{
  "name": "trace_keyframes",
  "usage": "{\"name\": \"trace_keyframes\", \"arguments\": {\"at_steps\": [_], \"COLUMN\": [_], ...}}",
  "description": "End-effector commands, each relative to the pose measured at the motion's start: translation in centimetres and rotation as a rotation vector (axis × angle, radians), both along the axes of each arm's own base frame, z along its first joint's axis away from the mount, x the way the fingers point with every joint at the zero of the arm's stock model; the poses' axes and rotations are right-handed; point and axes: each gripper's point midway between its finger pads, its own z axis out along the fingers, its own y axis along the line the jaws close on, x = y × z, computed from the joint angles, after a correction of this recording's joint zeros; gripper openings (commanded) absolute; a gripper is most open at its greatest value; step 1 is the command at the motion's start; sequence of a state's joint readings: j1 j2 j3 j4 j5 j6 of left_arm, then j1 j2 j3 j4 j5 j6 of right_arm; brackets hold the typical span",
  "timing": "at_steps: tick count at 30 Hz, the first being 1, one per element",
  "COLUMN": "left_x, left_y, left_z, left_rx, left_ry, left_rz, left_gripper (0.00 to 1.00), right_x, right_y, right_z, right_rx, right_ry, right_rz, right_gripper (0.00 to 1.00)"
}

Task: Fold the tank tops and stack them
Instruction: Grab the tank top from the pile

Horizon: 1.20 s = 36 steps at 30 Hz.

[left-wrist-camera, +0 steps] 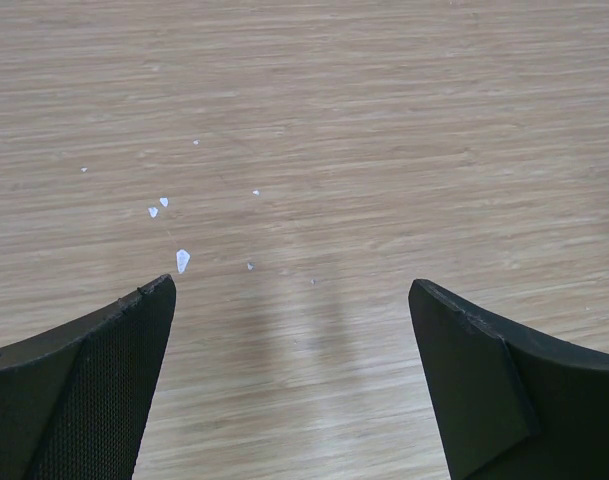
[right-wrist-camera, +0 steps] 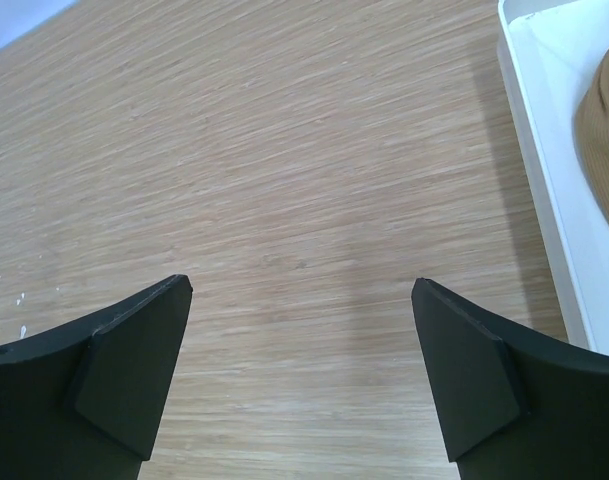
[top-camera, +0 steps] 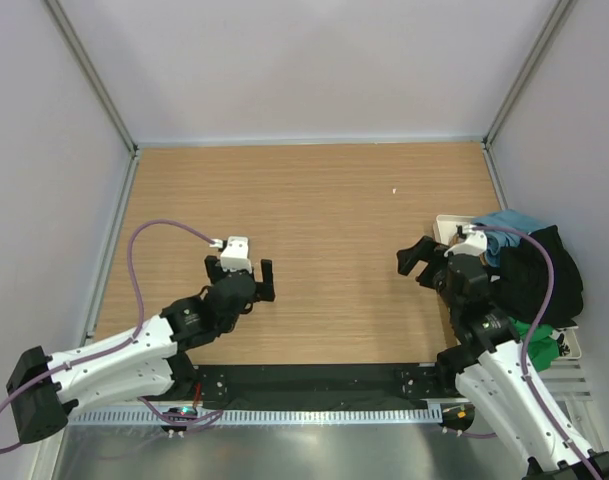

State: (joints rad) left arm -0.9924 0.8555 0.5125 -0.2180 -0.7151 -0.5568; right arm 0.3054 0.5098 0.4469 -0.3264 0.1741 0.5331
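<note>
The tank tops lie heaped in a white tray (top-camera: 446, 226) at the table's right edge: a teal blue one (top-camera: 512, 221), a black one (top-camera: 539, 275) and a green one (top-camera: 536, 345). A tan brown one (right-wrist-camera: 604, 130) shows in the tray (right-wrist-camera: 544, 150) in the right wrist view. My right gripper (top-camera: 421, 264) is open and empty over bare wood just left of the tray; it also shows in its wrist view (right-wrist-camera: 302, 285). My left gripper (top-camera: 240, 272) is open and empty over bare wood at the left, also seen in its wrist view (left-wrist-camera: 292, 285).
The wooden table (top-camera: 324, 220) is walled by pale panels on three sides. Small white flecks (left-wrist-camera: 182, 260) lie on the wood ahead of the left gripper. A purple cable (top-camera: 149, 250) loops from the left arm.
</note>
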Motion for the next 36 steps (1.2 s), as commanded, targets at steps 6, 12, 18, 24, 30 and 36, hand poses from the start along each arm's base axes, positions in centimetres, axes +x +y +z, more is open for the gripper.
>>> {"name": "trace_keyframes", "arguments": {"at_steps": [6,12,18,24,30,36], "left_x": [0.6,0.7,0.7,0.8,0.7,0.8], "left_y": [0.0,-0.3,-0.9,-1.1,-1.1,-0.8], "left_z": [1.4,1.1,0.7,0.6,0.6,0.5], "left_rx": [-0.053,-0.046,-0.035,-0.028,-0.028,-0.017], "left_ry": [-0.055,-0.043,-0.024,-0.017,-0.018,-0.019], "left_rz": [0.027,0.018,0.002,-0.002,-0.002,0.008], "left_gripper": [1.0,0.99,1.0,1.0,0.99,0.99], "right_x": [1.0,2.4,5.1,9.4,11.7,12.4], "right_y": [-2.3,-8.1,-11.8,-15.1,-18.7,-19.9], "right_z": [1.5,3.6,6.0,3.3,-1.0,0.7], "right_rx": [-0.033,-0.169,-0.315,-0.247,-0.208,-0.214], "right_ry": [0.023,0.136,0.19,0.304,0.383,0.339], "right_rz": [-0.15,-0.544,-0.816,-0.886,-0.972,-1.001], "right_gripper": [0.99,1.0,1.0,1.0,0.99,0.02]}}
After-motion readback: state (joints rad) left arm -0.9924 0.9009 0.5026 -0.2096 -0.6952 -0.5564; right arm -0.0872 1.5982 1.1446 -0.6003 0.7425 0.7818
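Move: Off to the right hand's right, about 22 cm over, some 8 cm farther out and 6 cm lower, lies the blue tank top on the pile in the white tray. The brown top is nearer, about 12 cm right, 3 cm ahead and lower; the black top is roughly 27 cm right and 2 cm back, the green one 22 cm right and 16 cm back. From the idle left hand, the blue top is around 60 cm right and 9 cm farther out. Swinging right about 20 cm and forward some 10, the open right hand first rises over the tray's left rim, then drops roughly 8 cm onto the blue tank top. The wrist turns clockwise about 55 degrees and tips downward along the way; at the end the fingers close most of the way, pinching the blue top's near edge. ##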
